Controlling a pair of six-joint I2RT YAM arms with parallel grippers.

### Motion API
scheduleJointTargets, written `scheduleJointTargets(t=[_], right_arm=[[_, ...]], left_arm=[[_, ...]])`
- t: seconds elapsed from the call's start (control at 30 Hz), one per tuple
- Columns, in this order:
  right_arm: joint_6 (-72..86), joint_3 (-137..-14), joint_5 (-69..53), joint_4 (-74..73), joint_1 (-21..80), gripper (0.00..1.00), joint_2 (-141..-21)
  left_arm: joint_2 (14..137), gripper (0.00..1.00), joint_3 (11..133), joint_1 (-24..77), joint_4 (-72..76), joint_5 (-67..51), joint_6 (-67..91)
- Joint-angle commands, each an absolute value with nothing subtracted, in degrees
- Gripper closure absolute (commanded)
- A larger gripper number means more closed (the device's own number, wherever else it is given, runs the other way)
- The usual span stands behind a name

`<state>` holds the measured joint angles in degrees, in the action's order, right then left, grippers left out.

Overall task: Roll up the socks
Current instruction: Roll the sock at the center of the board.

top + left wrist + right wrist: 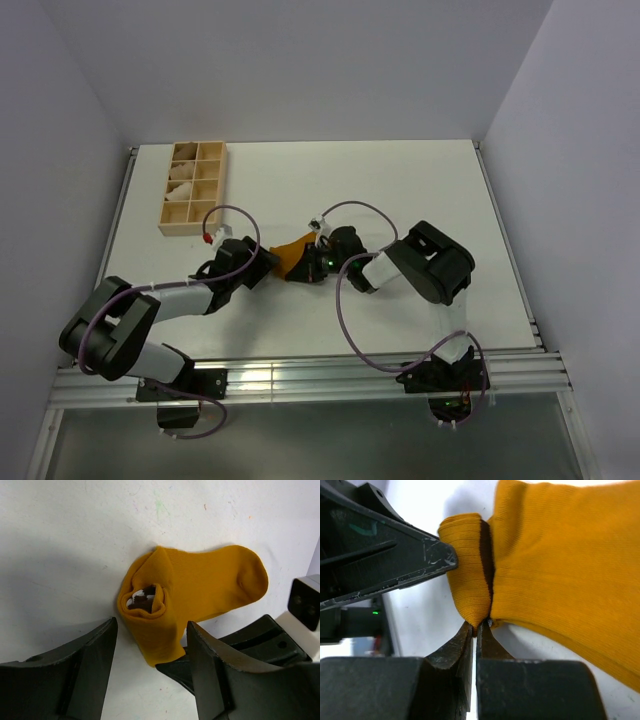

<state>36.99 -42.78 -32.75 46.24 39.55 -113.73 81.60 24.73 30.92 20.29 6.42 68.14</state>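
The mustard-orange sock point(291, 255) lies on the white table between the two grippers. In the left wrist view the sock point(210, 585) has its cuff end folded into a loose roll, with dark brown and white stripes showing inside the roll point(141, 599). My left gripper point(152, 647) is open, its fingers point(87, 672) standing either side of the roll's near corner without pressing it. My right gripper point(479, 626) is shut on the sock's folded edge point(470, 580). Its dark tips point(175, 669) also show in the left wrist view, under that corner.
A wooden compartment tray point(214, 166) stands at the back left, with pale cream bundles point(183, 183) in some cells. A metal rail point(300, 378) runs along the table's near edge. The left gripper's finger point(395, 560) lies close beside the right gripper.
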Motion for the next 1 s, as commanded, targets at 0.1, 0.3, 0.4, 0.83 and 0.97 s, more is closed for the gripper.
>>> scheduleJointTargets(t=[0.1, 0.3, 0.4, 0.83, 0.97], right_arm=[[46.23, -40.43, -37.62, 49.92, 37.44, 1.00, -117.86], [49.30, -41.48, -39.46, 50.81, 36.65, 1.00, -120.49], [47.65, -42.89, -39.38, 46.25, 36.56, 1.00, -120.41], [42.63, -49.04, -40.07, 32.26, 36.65, 1.00, -119.27], [42.19, -49.48, -40.26, 30.50, 36.65, 0.99, -119.36]], left_arm=[[81.39, 0.38, 25.58, 30.85, 22.94, 5.01, 67.50], [80.16, 0.40, 24.08, 31.11, 23.03, 5.19, 68.03], [80.68, 0.41, 24.17, 31.20, 22.50, 5.01, 67.94], [83.23, 0.50, 24.17, 31.29, 21.71, 5.98, 69.69], [84.20, 0.62, 24.96, 31.29, 20.31, 6.24, 69.96]])
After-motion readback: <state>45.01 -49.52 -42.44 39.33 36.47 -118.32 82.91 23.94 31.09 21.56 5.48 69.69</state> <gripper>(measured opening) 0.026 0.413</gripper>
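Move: The sock's rolled cuff end is just past the left hand's open fingertips, about 1 cm ahead, 2 cm to the right and 2 cm below; the toe lies some 5 cm ahead and 11 cm right of that hand. The wooden tray is roughly 20 cm ahead and 20 cm to its left. From the right fingertips, shut on the roll's near edge, the roll's middle is about 2 cm ahead, 1 cm left and 1 cm up, and the toe 7 cm ahead, 9 cm right. Closing its fingers by about a quarter of their range around the rolled end, the left hand sinks nearly 1 cm, mostly late on, so that its tips flank the roll more closely. The right hand stays in place and keeps its pinch on the near edge, rolling about its own fingers some 15 degrees, its forward side tipping down. ##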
